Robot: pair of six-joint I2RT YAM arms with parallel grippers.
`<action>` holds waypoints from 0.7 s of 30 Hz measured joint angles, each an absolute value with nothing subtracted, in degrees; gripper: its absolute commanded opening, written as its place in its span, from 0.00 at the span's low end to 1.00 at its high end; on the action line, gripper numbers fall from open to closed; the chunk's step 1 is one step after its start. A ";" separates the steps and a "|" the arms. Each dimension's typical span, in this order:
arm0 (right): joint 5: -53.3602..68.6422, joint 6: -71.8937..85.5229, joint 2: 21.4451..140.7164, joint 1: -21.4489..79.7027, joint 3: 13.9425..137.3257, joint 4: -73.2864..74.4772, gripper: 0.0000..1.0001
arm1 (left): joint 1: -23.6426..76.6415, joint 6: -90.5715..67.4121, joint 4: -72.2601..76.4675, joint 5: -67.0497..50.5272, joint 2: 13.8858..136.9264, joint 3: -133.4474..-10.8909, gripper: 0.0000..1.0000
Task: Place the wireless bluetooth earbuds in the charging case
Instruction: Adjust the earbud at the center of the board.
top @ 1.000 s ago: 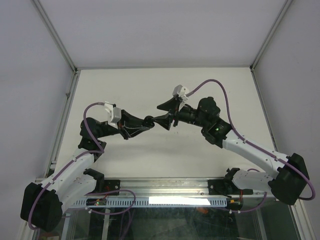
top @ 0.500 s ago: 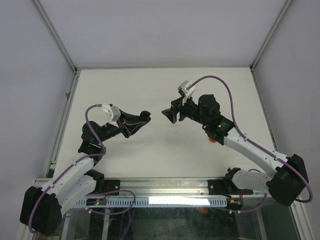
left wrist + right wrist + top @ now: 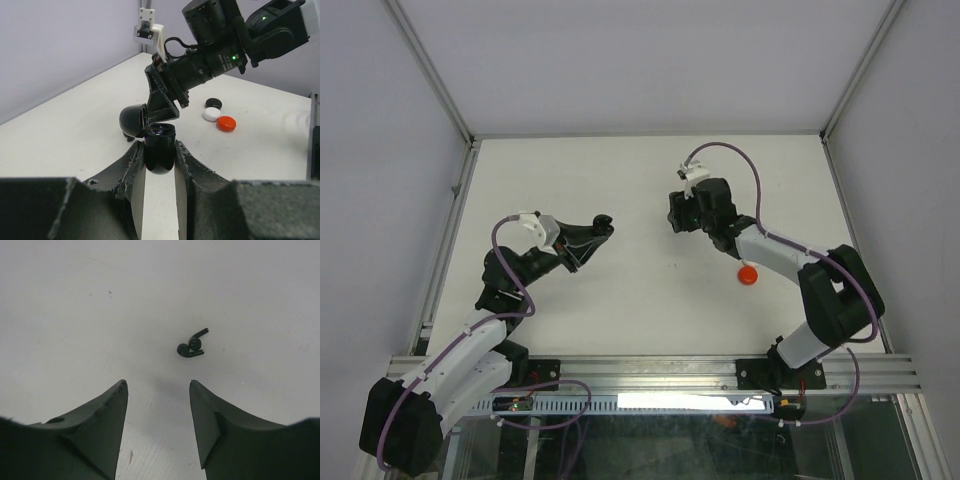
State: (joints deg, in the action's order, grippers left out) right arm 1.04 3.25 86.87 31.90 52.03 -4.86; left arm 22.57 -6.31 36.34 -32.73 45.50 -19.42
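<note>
My left gripper (image 3: 160,146) is shut on a black charging case (image 3: 160,152), held above the table with its domed lid (image 3: 132,120) flipped open to the left. In the top view this gripper (image 3: 599,228) sits left of centre. Two small black earbuds (image 3: 191,347) lie together on the white table, just ahead of my right gripper (image 3: 157,386). That gripper is open, points down at the table and holds nothing. In the top view the right gripper (image 3: 678,216) stands apart from the case, to its right.
Three small round pucks lie on the table behind the right arm: black (image 3: 213,102), white (image 3: 212,114) and red (image 3: 226,123). The red puck (image 3: 748,274) also shows in the top view. Frame posts and walls border the table (image 3: 570,170).
The right gripper has drawn back from the case, swung toward the far side and tipped down at the table. Its jaws have narrowed a little. The left gripper has pulled slightly left with the case.
</note>
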 measured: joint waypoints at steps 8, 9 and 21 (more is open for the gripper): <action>-4.34 6.96 98.50 30.57 56.95 -8.86 0.39 | 22.57 -5.52 37.06 -31.59 45.50 -18.90 0.05; -4.97 7.29 99.81 30.55 57.89 -9.39 0.37 | 22.57 -5.43 37.15 -31.59 45.50 -18.90 0.05; -10.02 9.45 110.15 30.09 64.93 -9.06 0.35 | 22.55 -5.04 37.32 -31.64 45.34 -18.90 0.05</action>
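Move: The right hand, empty and half open, goes for the two black earbuds lying together on the board: about 8 cm ahead, roughly in line sideways, and some 11 cm below. The orange case sits behind them, about 10 cm back of this hand and 17 cm to its right; the white case is some 5 cm farther out than the orange one. From the left hand, still holding the open black case, the earbuds are about 20 cm ahead, 18 cm right and 24 cm below. Down onto the pair of black earbuds heads the right hand, without a touch that can be seen: it reaches about 8 cm forward while sinking nearly as far, the forward travel easing off late so that the end is mostly descent. On the way the wrist turns some 15 degrees clockwise and the fingers narrow from over half open to about a third, lining up on either side of the earbuds. ##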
